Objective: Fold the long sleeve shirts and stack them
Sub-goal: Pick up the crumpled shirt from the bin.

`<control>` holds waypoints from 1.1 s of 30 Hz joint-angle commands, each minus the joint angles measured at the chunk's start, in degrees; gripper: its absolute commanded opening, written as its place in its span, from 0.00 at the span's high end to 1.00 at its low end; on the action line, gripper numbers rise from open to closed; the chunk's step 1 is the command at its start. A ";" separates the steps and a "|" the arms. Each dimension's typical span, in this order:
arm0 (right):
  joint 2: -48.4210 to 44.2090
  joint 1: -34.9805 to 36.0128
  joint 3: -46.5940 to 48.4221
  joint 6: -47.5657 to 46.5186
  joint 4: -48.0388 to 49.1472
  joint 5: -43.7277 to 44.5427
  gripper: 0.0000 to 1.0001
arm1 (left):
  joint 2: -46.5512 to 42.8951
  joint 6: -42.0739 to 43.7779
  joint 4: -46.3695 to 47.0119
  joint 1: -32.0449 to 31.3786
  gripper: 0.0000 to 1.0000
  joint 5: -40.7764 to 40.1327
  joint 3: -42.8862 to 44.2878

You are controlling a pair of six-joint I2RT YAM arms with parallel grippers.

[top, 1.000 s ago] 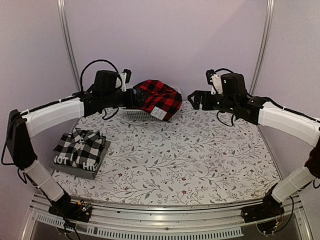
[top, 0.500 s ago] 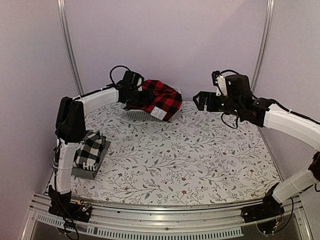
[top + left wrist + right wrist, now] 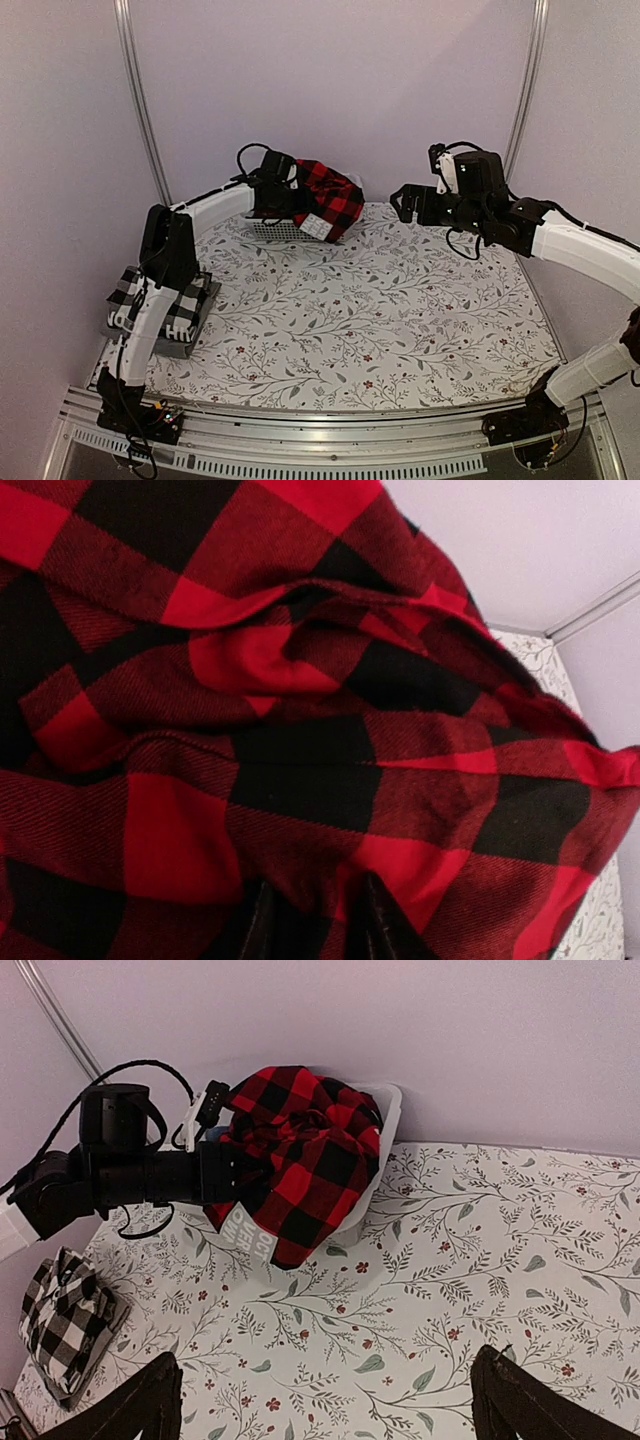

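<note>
A crumpled red-and-black check flannel shirt [image 3: 332, 193] is heaped in a white basket [image 3: 268, 229] at the back of the table. My left gripper [image 3: 291, 196] reaches into the heap from the left. In the left wrist view the flannel [image 3: 300, 730] fills the frame, and a fold of it sits pinched between the left gripper [image 3: 315, 905] fingers. A black-and-white check shirt [image 3: 188, 296] lies folded on a dark grey white-lettered one [image 3: 150, 336] at the left edge. My right gripper [image 3: 400, 200] hovers open right of the basket, holding nothing.
A grey white-lettered tag [image 3: 245, 1235] hangs from the flannel [image 3: 305, 1145] over the basket's front. The floral tablecloth [image 3: 380, 310] covers the table. Walls and metal posts [image 3: 135, 90] close in behind the basket [image 3: 388, 1110]. The left arm's elbow [image 3: 165, 240] stands above the folded stack.
The left arm swung in from the left and pushed its gripper into the flannel; its fingers have closed onto a fold. The right gripper drifted slightly right and stays open.
</note>
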 commanded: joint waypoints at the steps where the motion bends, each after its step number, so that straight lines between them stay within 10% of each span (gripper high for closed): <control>1: -1.14 0.07 -0.66 0.64 -0.22 0.37 0.01 | -0.86 0.15 2.77 -1.26 0.90 2.68 3.02; 33: -2.11 0.05 5.28 -7.20 2.14 7.40 0.01 | -49.29 20.18 16.59 -18.95 1.00 -0.02 -16.68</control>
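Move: The crumpled red shirt lies right at the left fingertips, its middle about 4 cm to their right, 1 cm farther out and 2 cm lower. The bin beneath has its middle some 4 cm ahead, 1 cm left and 7 cm down; the folded black-and-white shirt stack is roughly 36 cm left and 28 cm nearer, 9 cm lower. From the right hand, the red shirt lies about 23 cm ahead, 25 cm left and 20 cm below. The red shirt is pinched as the left fingers finish closing on its cloth, then hoisted out of the bin: slowly at first, then fast, nearly 40 cm up, swinging back towards the base with a slight drift right. The left wrist tips its fingers up some 45 degrees while turning clockwise, fingers staying shut; late on, the open right hand rises a few centimetres. ##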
